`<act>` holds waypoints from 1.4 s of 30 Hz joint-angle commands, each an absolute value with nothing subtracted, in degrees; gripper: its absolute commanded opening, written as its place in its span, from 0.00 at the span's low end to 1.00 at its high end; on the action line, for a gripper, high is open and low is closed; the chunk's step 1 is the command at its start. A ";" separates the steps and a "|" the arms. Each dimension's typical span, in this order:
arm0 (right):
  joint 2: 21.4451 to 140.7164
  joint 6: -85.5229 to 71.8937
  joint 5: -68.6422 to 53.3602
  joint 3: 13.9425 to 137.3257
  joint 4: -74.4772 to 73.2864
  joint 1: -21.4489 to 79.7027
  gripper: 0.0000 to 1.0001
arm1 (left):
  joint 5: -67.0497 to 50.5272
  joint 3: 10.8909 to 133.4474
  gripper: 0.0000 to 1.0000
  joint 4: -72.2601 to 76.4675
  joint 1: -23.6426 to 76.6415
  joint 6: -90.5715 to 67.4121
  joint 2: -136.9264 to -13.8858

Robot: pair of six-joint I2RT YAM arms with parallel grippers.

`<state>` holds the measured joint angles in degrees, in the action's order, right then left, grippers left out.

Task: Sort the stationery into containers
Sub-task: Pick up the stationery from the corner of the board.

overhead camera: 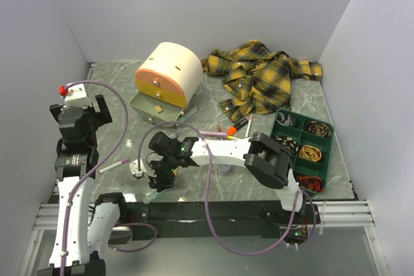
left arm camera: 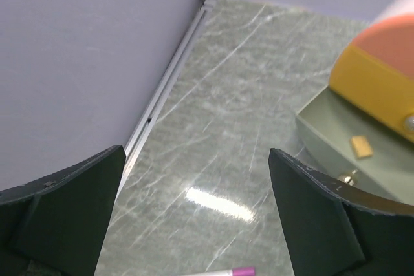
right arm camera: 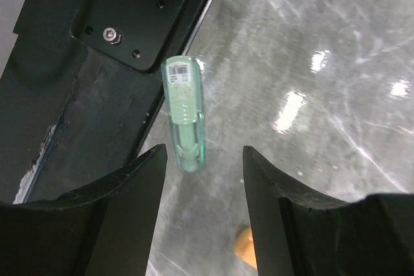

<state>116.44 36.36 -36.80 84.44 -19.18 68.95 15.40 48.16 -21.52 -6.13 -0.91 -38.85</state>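
A pale green clip (right arm camera: 183,114) lies at the table's front edge beside the black rail, seen in the top view as the clip (overhead camera: 152,195). My right gripper (right arm camera: 205,150) hovers just short of it, part open, with nothing between the fingers; it shows as the right gripper (overhead camera: 160,181) from above. My left gripper (left arm camera: 197,156) is wide open over bare table at the left. A white pen with a pink cap (left arm camera: 226,271) lies just under it. The cream drawer box (overhead camera: 169,72) has its lower drawer (overhead camera: 154,106) pulled out. The dark green tray (overhead camera: 282,143) stands at the right.
A plaid shirt (overhead camera: 262,75) lies at the back. Several pens (overhead camera: 228,128) are scattered mid-table. A white part of my right wrist (overhead camera: 136,168) sits near the white pen (overhead camera: 113,167). Coiled rubber bands (overhead camera: 312,153) fill tray compartments. An orange object (right arm camera: 244,247) lies under my right fingers. Walls enclose three sides.
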 commanded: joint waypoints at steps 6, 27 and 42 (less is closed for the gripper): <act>119.18 37.18 -35.16 87.45 -17.67 70.75 0.60 | 18.46 51.06 0.99 -17.40 -4.22 -2.11 -39.55; 120.85 35.86 -27.60 79.98 -9.67 74.53 0.46 | 17.23 47.72 0.99 -16.87 -3.25 -2.37 -40.42; 110.66 37.81 -23.46 88.04 -20.39 66.19 0.14 | 16.53 52.55 0.99 -20.55 -5.44 -7.20 -42.54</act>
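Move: The green stick, the stationery at the board's near edge, lies about 5 cm below the right hand, 2 cm back and 2 cm to its left. An orange stick lies some 10 cm ahead of that hand and 5 cm to its right; the pink-capped marker about 9 cm ahead and 18 cm to its left. From the left hand the green stick is roughly 19 cm back, 25 cm right and 26 cm down. The right hand sinks about 5 cm, pinches the green stick, then carries it forward, right and slightly up. ##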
